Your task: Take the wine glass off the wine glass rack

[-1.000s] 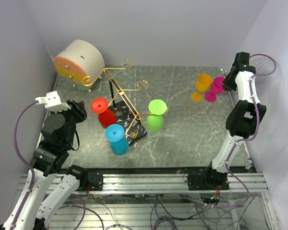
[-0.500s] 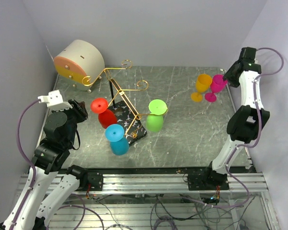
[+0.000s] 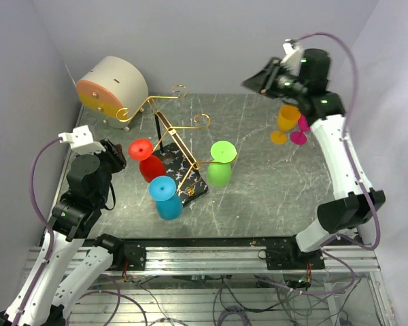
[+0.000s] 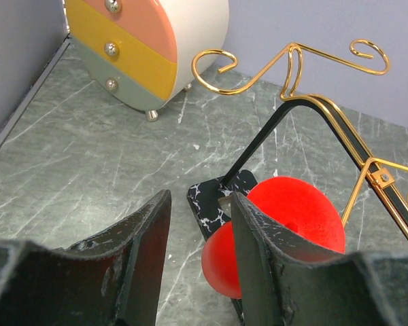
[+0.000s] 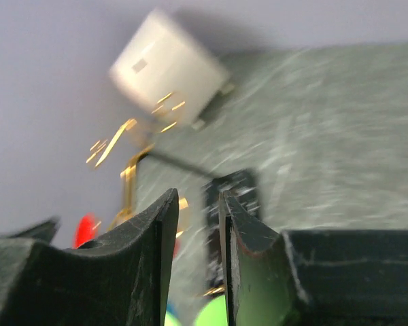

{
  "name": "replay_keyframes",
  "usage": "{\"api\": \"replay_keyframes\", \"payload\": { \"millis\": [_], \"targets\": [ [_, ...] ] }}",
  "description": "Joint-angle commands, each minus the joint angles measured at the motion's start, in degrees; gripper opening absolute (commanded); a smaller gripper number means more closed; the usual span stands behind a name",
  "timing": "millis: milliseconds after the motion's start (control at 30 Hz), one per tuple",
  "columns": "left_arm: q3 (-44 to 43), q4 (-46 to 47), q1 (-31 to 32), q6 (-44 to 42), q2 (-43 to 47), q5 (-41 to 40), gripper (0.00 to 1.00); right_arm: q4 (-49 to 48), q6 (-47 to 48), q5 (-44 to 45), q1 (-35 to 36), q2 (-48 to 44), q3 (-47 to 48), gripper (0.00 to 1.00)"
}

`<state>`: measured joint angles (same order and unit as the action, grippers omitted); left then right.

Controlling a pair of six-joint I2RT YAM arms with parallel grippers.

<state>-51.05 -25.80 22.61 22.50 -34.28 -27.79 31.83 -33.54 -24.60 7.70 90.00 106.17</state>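
Observation:
The wine glass rack (image 3: 179, 139) is gold wire on a black post and a black veined base (image 3: 194, 182). A red glass (image 3: 147, 160), a blue glass (image 3: 166, 197) and a green glass (image 3: 220, 164) hang on it upside down. My left gripper (image 3: 113, 156) is open and empty, just left of the red glass (image 4: 292, 219), which shows past its right finger (image 4: 258, 251). My right gripper (image 3: 258, 80) is high over the back of the table, slightly open and empty. Its view is blurred, with the rack (image 5: 132, 170) beyond its fingertips.
A round beige drum with an orange face (image 3: 112, 85) stands at the back left, close to the rack's curled ends. An orange glass (image 3: 286, 120) and a pink glass (image 3: 302, 131) stand on the table at the back right. Walls close in on the left, back and right.
My right arm has swung up and left, away from the pink glass at the far right to above the back of the table. My left arm has barely shifted.

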Motion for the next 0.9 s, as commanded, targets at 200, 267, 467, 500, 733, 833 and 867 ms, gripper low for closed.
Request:
{"api": "replay_keyframes", "payload": {
  "millis": [200,267,467,500,733,833,867],
  "targets": [
    [0.30,-0.54,-0.08,1.70,0.55,-3.76,0.52,-7.44,-5.23,-15.38,23.63,8.86,3.35,0.31],
    [0.33,-0.80,-0.09,1.83,0.84,-4.46,0.52,-6.12,-4.02,-14.14,27.26,11.51,5.46,0.32],
    [0.64,-1.27,-0.11,2.37,3.08,-7.44,0.51,-2.44,-2.25,-11.55,33.66,17.48,10.72,0.32],
    [0.71,-1.27,-0.11,2.42,3.55,-7.77,0.51,-2.06,-2.08,-11.10,34.23,18.02,11.21,0.32],
    [1.01,-1.09,-0.10,2.63,4.45,-8.08,0.51,-0.60,-1.10,-9.97,37.17,21.03,12.68,0.32],
    [0.75,-1.34,-0.11,2.61,3.91,-8.04,0.51,0.40,-0.51,-9.15,38.25,22.19,13.96,0.32],
    [0.73,-1.38,-0.07,2.59,3.95,-8.12,0.51,0.75,-0.41,-9.03,38.61,22.68,14.42,0.32]
  ]
}}
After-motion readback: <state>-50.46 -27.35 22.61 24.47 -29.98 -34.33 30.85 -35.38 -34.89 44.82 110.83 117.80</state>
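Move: The red wine glass hangs upside down on the rack, about 34 cm left of the right hand and 19 cm back, its foot some 8 cm lower and its middle 16. Next to that glass, the blue wine glass is 6 cm farther right and 8 nearer the base; the green one is 27 cm to its right and 5 farther out, both a tier lower. From the left gripper the red glass is about 8 cm right, level ahead, its middle 8 lower. Sweep the right gripper about 30 cm left across the rack towards the foot of the red wine glass, drawing back some 14 cm and sinking about 7, and ease nearly to a stop short of it. Turn the hand about 45 degrees counter-clockwise so the part-open fingers point left at the glass. Ease the left gripper a couple of centimetres left and slightly back, away from it. ##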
